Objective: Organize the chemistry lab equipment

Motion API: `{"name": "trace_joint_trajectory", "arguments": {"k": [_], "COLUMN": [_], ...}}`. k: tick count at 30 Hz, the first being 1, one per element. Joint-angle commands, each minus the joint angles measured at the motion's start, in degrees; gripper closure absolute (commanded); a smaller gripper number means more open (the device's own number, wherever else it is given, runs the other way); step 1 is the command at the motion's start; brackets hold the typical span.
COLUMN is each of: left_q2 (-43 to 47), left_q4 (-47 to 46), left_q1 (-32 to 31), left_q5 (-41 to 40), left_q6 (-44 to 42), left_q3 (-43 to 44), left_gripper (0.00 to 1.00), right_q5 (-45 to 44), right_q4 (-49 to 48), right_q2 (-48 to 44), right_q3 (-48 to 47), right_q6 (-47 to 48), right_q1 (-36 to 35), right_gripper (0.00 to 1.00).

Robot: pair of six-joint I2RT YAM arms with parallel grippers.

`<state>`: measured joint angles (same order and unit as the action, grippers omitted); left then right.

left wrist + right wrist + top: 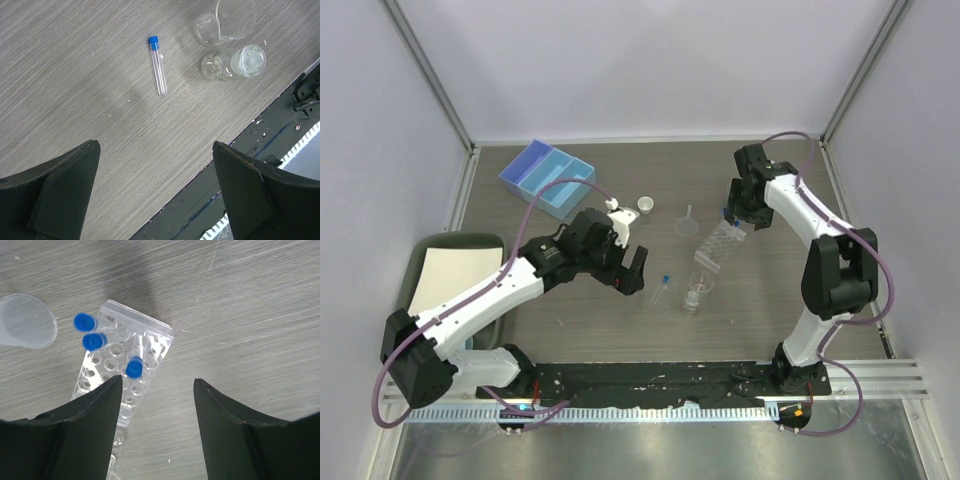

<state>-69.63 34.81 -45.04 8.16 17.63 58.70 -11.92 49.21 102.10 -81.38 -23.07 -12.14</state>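
Observation:
A clear tube rack (717, 245) stands right of centre, and in the right wrist view the rack (150, 335) holds three blue-capped test tubes (133, 367). My right gripper (157, 380) hangs open just above and beside the rack, with nothing between its fingers. A clear funnel (688, 222) lies left of the rack. Another blue-capped test tube (159, 66) lies flat on the table, near a glass beaker (227, 22) and a small glass bottle (235, 64). My left gripper (155, 145) is wide open and empty, above the table short of that tube. A white dish (647, 206) sits behind it.
A pale-blue divided tray (547, 178) sits at the back left. A green-grey bin with a white sheet (450, 270) in it stands at the left edge. The black base rail (660, 380) runs along the near edge. Grey walls enclose the table.

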Motion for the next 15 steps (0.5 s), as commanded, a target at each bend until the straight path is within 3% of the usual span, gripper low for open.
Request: {"name": "trace_joint_trajectory", "arguments": {"k": [1,15], "left_q2": [-2.09,-14.64], "left_q4": [0.17,-2.11], "left_q1": [-1.28,-3.3], "left_q5": [-0.51,-7.63], "left_q6": [0.3,7.68], "left_q3": [1.33,3.79], "left_gripper": [0.0,0.02], "right_q5": [-3.28,0.58], "right_q4": [1.76,1.86], "right_q2": [-10.68,-22.9], "right_q3": [-0.53,2.8], "right_q6": [-0.31,1.54], "right_q1": [0.1,-0.08], "right_gripper": [0.35,0.35]}}
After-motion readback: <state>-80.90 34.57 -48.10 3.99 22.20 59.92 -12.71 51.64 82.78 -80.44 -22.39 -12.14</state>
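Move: Ahead of the left hand by about 3 cm, 6 cm to its right and some 16 below lies the last loose capped tube. The flask stands about 12 cm right and 2 back of that hand, the beaker 16 right and 2 ahead. From the right hand the loose tube is roughly 14 cm back and 17 left; the rack's middle is about 4 back and 3 left, the funnel 2 ahead and 11 left. Sinking about 5 cm with a slight shift to its right, the left hand comes down towards the loose tube, tipping its wide-open fingers some 10 degrees steeper. Meanwhile the right hand, already clear of the tube it put in the rack, rises quickly about 11 cm off the rack and draws back a couple of centimetres, its part-open fingers tilting up and outward by some 15 degrees. ##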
